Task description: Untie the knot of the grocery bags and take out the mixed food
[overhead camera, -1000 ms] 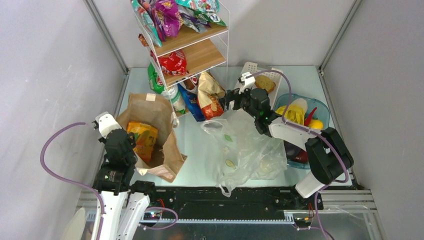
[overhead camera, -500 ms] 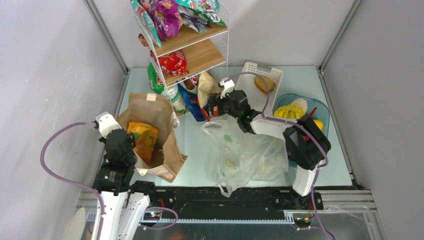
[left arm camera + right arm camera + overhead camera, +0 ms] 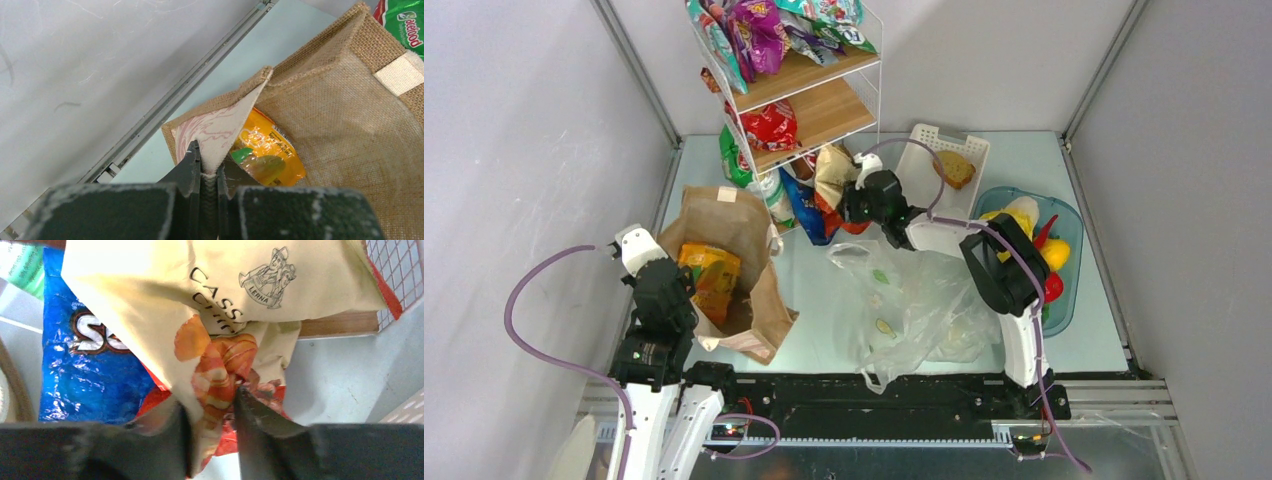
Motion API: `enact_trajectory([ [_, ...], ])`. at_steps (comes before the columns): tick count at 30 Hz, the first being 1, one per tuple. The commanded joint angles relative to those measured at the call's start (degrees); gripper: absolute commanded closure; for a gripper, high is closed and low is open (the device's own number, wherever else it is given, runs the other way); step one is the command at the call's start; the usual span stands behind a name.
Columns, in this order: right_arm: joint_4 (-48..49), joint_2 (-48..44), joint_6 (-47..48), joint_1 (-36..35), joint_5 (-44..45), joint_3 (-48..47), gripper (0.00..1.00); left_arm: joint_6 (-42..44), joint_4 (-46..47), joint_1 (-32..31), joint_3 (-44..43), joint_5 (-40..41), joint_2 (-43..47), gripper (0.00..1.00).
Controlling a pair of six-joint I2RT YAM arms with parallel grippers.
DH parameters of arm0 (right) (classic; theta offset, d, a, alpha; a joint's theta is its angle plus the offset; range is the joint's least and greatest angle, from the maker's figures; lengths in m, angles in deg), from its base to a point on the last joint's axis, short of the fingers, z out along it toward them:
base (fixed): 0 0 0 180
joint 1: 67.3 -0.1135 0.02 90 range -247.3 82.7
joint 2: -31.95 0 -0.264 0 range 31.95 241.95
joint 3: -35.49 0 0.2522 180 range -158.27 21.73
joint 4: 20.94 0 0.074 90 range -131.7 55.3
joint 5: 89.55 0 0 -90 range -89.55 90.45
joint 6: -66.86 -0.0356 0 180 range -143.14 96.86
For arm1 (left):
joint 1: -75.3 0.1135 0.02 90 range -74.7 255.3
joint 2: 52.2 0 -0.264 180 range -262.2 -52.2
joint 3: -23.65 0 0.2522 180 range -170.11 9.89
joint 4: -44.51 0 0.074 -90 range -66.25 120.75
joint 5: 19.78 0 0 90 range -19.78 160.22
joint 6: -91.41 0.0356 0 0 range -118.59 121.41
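Note:
The brown bag (image 3: 739, 235) stands open at the left, an orange-yellow snack packet (image 3: 709, 278) inside it. My left gripper (image 3: 662, 280) is shut on the bag's near rim (image 3: 225, 130); the packet (image 3: 267, 152) shows just past the fingers. The clear plastic bag (image 3: 919, 300) with lemon prints lies slack and crumpled mid-table. My right gripper (image 3: 849, 205) reaches the foot of the shelf. Its fingers press both sides of the lower edge of a cream-and-orange snack packet (image 3: 235, 300), and the gripper (image 3: 210, 412) is closing on it.
A wire shelf (image 3: 824, 105) full of snack bags stands at the back, more packets leaning at its foot, one of them blue (image 3: 90, 370). A white basket (image 3: 924, 158) holds bread. A blue-tinted tub (image 3: 1079, 235) at the right holds yellow fruit, a chili and a tomato.
The right arm swung left from the tub and basket to the packets at the shelf's foot, and its jaws narrowed onto the cream packet. The left arm has not moved.

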State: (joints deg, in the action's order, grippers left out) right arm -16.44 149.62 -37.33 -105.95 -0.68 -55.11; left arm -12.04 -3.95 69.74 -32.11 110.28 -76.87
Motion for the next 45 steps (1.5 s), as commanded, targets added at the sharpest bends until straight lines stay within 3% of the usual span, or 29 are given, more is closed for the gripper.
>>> enact_trajectory([
  [1, -0.9, -0.4, -5.7, 2.5, -4.6, -1.7, 0.79, -0.8, 5.7, 0.4, -0.2, -1.2, 1.1, 1.0],
  [2, 0.3, -0.9, -5.7, 3.0, -4.8, -1.2, 0.92, -0.8, 5.7, 0.4, -0.2, -1.2, 1.1, 1.0],
  [4, 2.1, -3.2, -4.6, 3.3, -5.4, 0.6, 1.0, -0.8, 5.7, 0.4, -0.2, -1.3, 1.0, 1.0],
  [8, 3.1, -8.1, 1.8, 3.1, -5.9, 1.4, 1.0, -0.8, 5.7, 0.4, -0.3, -1.4, 1.1, 1.0],
  [15, 7.7, -12.2, 11.0, 2.9, 0.7, 2.8, 1.0, -0.9, 5.8, 0.5, -0.1, -1.4, 1.6, 1.0],
  [24, 23.9, -10.1, 22.9, 3.3, 5.0, 4.4, 1.0, -0.9, 5.8, 0.5, -0.1, -1.8, 1.8, 1.0],
  [27, 29.2, -8.0, 23.9, 4.1, 4.3, 3.9, 1.0, -0.9, 5.8, 0.5, 0.0, -1.7, 2.0, 1.0],
  [37, 32.5, -0.8, 23.5, 5.0, 7.1, -4.7, 1.0, -1.0, 5.8, 0.6, -0.2, -2.2, 1.5, 1.0],
  [45, 30.4, 5.0, 23.2, 5.2, 0.0, -13.8, 1.0, -1.0, 5.9, 0.6, 0.0, -2.6, 1.5, 1.0],
])
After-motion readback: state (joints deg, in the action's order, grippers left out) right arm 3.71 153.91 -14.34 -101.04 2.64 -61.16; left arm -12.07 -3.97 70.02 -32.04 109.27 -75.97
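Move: The right hand's half-shut fingers already straddle the cream-and-red cassava chip bag, whose middle lies about 5 cm ahead and 1 cm left, some 2 cm higher. The near right end of the bottom shelf is roughly 9 cm ahead and 1 cm right; the blue chip bag lies about 7 cm left and level, and the white basket 8 cm ahead, 22 cm right. From the left hand the cassava bag is some 27 cm ahead, 36 cm right and 14 cm lower. The right fingers finish closing and pinch a fold of the cassava chip bag near its lower middle while the hand edges right, then it lifts up and to the right past the front of the bottom shelf, about 6 cm up, with the fingers starting to tip upward. Keeping its grip, it then pushes forward some 9 cm and a little higher, finally easing back left, carrying the bag in over the bottom shelf beneath the middle one as the wrist tips the fingers up by about 30 degrees, to nearly level. ##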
